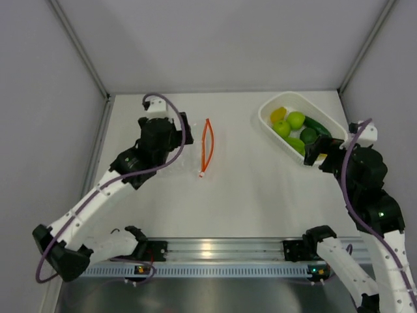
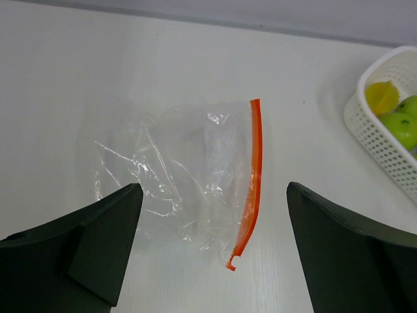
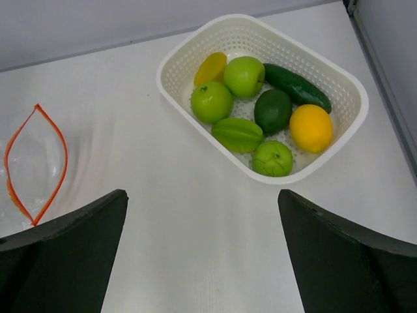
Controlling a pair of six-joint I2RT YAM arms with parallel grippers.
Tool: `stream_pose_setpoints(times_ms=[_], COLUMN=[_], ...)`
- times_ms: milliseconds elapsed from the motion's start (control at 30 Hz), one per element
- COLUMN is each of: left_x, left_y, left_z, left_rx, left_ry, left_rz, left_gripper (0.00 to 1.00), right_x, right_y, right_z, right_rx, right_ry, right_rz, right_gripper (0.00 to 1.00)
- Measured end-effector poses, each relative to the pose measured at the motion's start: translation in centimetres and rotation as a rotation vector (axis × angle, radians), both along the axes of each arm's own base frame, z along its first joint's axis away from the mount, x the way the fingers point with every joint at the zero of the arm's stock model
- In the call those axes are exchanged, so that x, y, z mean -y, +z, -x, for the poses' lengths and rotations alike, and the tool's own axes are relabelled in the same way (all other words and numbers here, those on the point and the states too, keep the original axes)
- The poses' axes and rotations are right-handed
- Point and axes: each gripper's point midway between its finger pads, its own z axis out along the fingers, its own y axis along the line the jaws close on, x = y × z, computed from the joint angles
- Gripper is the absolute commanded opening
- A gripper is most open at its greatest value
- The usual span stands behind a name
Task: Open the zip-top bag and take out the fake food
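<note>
The zip-top bag lies flat and crinkled on the white table, left of centre, with nothing visible inside. Its orange-red zip strip is parted into a narrow loop. My left gripper hovers over the bag's near edge with its jaws wide open and nothing held; from above it sits at the bag's left side. The fake food fills a white basket: light-green round fruits, a dark-green cucumber and yellow pieces. My right gripper is open over bare table just short of the basket.
The white perforated basket stands at the back right, close to the right wall. Grey walls close the table on the left, back and right. An aluminium rail with both arm bases runs along the near edge.
</note>
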Motion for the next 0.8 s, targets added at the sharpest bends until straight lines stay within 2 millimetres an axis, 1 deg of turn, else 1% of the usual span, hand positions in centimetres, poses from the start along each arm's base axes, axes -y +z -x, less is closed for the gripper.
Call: stream_pose_setpoints(times_ms=[67, 100, 133, 167, 267, 400, 467, 567, 633, 733, 800], left_x=[-1.3, -2.3, -3.0, -3.8, -6.5, -9.3, -10.6, -12.2, -13.0, -13.3, -13.4], left_y=[1.9, 2.6, 3.0, 3.1, 4.4, 5.7, 6.0, 5.5, 4.5, 2.6, 1.5], left_z=[1.7, 2.8, 3.7, 4.6, 7.5, 10.4, 11.9, 13.5, 14.2, 14.5, 14.3], left_rx=[0.066, 0.098, 0.121, 0.138, 0.2, 0.251, 0.278, 0.313, 0.329, 0.33, 0.312], left_ry=[0.001, 0.0, -0.002, -0.003, 0.005, 0.003, -0.004, -0.012, -0.007, -0.013, -0.014], left_rz=[0.051, 0.071, 0.082, 0.086, 0.093, 0.075, 0.056, 0.029, 0.014, -0.011, -0.038], left_gripper=[0.98, 0.99, 0.99, 0.99, 0.99, 0.99, 0.99, 0.99, 0.99, 0.99, 0.99], right_x=[0.4, 0.6, 0.9, 0.9, 1.3, 2.5, 3.2, 3.6, 3.6, 3.5, 3.4], right_y=[1.1, 1.6, 2.0, 2.1, 2.7, 3.3, 3.1, 2.5, 1.4, -0.5, -1.2], right_z=[1.2, 1.7, 2.4, 2.7, 4.2, 6.1, 6.8, 7.0, 6.7, 6.1, 5.7], right_rx=[0.035, 0.059, 0.082, 0.086, 0.131, 0.188, 0.2, 0.201, 0.18, 0.131, 0.109], right_ry=[-0.001, -0.001, -0.001, 0.0, 0.02, 0.003, -0.017, -0.033, -0.038, -0.04, -0.04], right_rz=[0.0, 0.003, 0.009, 0.012, 0.045, 0.095, 0.112, 0.125, 0.132, 0.139, 0.138], right_gripper=[0.99, 0.99, 0.99, 0.99, 0.99, 0.99, 0.99, 0.99, 0.99, 0.99, 0.99])
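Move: The emptied zip-top bag lies flat on the table about 9 cm ahead of my left hand, almost in line with it (1 cm to its right), and some 29 cm below. The white basket holding the food is roughly 20 cm ahead and 57 cm to the right of that hand. From my right hand the basket is about 30 cm ahead, 11 cm right and 28 cm down; the bag is some 19 cm ahead and 47 cm left. Empty and still wide open, my left hand draws back and left away from the bag, some 14 cm each way, rising about 6 cm before sinking most of that again, its fingers tipping up nearly 20 degrees. My right hand, also open, backs 7 cm farther off from the basket, drifting right and rising slightly, then settles down and a touch forward. ##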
